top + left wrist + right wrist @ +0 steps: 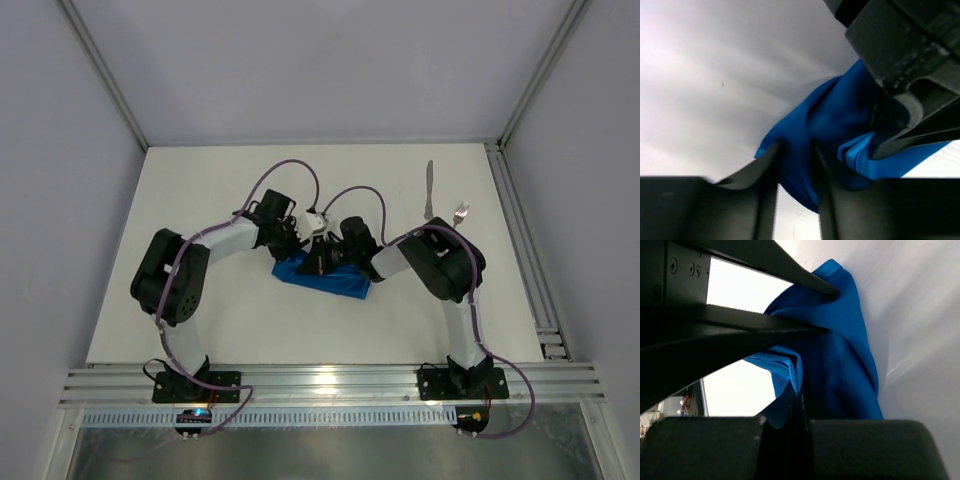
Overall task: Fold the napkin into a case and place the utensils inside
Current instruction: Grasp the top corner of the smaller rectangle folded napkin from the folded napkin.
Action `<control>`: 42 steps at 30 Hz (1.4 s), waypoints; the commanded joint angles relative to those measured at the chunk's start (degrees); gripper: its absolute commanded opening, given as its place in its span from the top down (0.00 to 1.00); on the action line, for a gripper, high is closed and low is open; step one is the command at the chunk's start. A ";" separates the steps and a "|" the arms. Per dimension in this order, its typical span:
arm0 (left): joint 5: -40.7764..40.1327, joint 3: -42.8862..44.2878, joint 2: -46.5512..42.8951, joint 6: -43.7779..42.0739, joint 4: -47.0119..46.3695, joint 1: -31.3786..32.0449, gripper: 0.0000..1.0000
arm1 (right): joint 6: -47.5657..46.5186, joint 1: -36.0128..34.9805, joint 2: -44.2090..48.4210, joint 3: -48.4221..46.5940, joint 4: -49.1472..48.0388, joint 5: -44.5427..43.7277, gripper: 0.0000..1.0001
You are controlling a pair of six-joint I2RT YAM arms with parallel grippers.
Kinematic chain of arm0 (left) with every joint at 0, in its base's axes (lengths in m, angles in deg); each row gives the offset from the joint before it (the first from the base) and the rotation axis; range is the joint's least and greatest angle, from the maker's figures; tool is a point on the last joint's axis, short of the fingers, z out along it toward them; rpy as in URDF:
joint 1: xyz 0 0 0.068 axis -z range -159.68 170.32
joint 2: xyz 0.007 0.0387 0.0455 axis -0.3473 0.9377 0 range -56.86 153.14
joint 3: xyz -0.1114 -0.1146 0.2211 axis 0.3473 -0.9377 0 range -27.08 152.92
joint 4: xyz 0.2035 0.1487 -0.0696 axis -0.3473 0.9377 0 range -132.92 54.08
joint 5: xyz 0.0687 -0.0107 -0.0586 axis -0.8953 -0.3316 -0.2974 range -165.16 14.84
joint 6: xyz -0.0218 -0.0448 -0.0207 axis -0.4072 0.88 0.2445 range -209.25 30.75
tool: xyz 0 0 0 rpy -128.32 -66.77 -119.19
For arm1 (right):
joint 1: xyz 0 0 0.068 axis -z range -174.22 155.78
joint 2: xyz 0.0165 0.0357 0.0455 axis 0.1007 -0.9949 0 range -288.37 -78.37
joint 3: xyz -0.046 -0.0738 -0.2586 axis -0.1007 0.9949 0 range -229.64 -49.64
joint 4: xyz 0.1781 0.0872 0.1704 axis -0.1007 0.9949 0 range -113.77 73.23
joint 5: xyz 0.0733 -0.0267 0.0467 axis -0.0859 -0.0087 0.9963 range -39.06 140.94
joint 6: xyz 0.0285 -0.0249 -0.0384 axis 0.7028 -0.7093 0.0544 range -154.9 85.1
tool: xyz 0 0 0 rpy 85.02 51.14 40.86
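The bright blue napkin (pixel 340 280) lies bunched and partly folded at the middle of the table, with both grippers meeting over it. My right gripper (pixel 322 262) (pixel 801 400) is shut on a folded, layered edge of the napkin (pixel 850 355). From the left, my left gripper (pixel 300 246) (pixel 795 150) reaches in with its fingers a little apart, astride a hanging fold of the napkin (pixel 830 120). The cloth fills the gap near the tips, and white table shows lower down. The knife (pixel 428 190) and fork (pixel 458 214) lie side by side on the table at the far right, untouched.
The white table (pixel 200 320) is bounded by grey walls at the left and back and by an aluminium rail (pixel 525 250) along the right. Cables loop above both wrists. The right arm's elbow (pixel 445 262) sits close to the fork's handle end.
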 commanded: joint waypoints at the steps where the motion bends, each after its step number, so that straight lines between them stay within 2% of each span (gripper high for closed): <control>1: -3.10 0.23 -0.58 1.30 -2.55 0.20 0.71 | -0.61 -0.01 -1.53 -0.47 1.80 -0.09 0.96; 4: -5.40 -0.91 -2.16 3.84 -5.27 0.20 0.89 | -0.52 0.17 -1.79 -0.64 2.15 0.26 0.96; 8: -8.21 -1.97 -4.18 5.43 -6.95 0.11 1.00 | 0.79 1.22 -2.31 -0.56 2.59 0.78 0.96; 12: -6.90 -2.15 -5.58 7.02 -7.04 -1.03 1.00 | 2.29 2.01 -2.84 -1.08 2.94 1.14 0.96; 17: 4.94 -0.75 -7.34 10.00 -3.27 -4.28 0.96 | 4.22 2.54 -4.34 -3.02 5.14 1.40 0.96; 20: 8.30 -1.01 -7.61 8.26 -0.89 -4.54 0.95 | 6.60 2.89 -4.95 -3.80 4.61 1.40 0.96; 26: 5.68 -2.59 -6.56 6.84 -1.50 -4.46 0.92 | 11.43 4.29 -4.78 -4.68 3.73 2.98 0.96; 33: 3.65 -2.24 -4.09 6.05 -2.73 -4.28 0.90 | 8.10 4.21 -0.39 -8.37 12.34 3.86 0.96; 37: 3.39 -2.33 -4.01 5.53 -2.65 -3.84 0.92 | 7.92 4.65 -2.13 -11.53 15.94 3.51 0.96; 42: 2.34 -1.98 -3.39 5.09 -2.12 -3.31 0.99 | 10.03 4.82 -1.10 -11.81 13.14 4.13 0.96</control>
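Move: The napkin's top corner lies practically between the left hand's half-open fingers, about 1 cm below them. The fold the right hand still pinches is some 8 cm to the left hand's right and 3 cm back; the napkin's right end is roughly 19 cm right and 6 cm back. From the right hand, the top corner is about 8 cm left and 3 cm ahead, about level in height. Left fingers shut on the top corner and rise about 2 cm while the still-pinching right shifts 3 cm forward. ##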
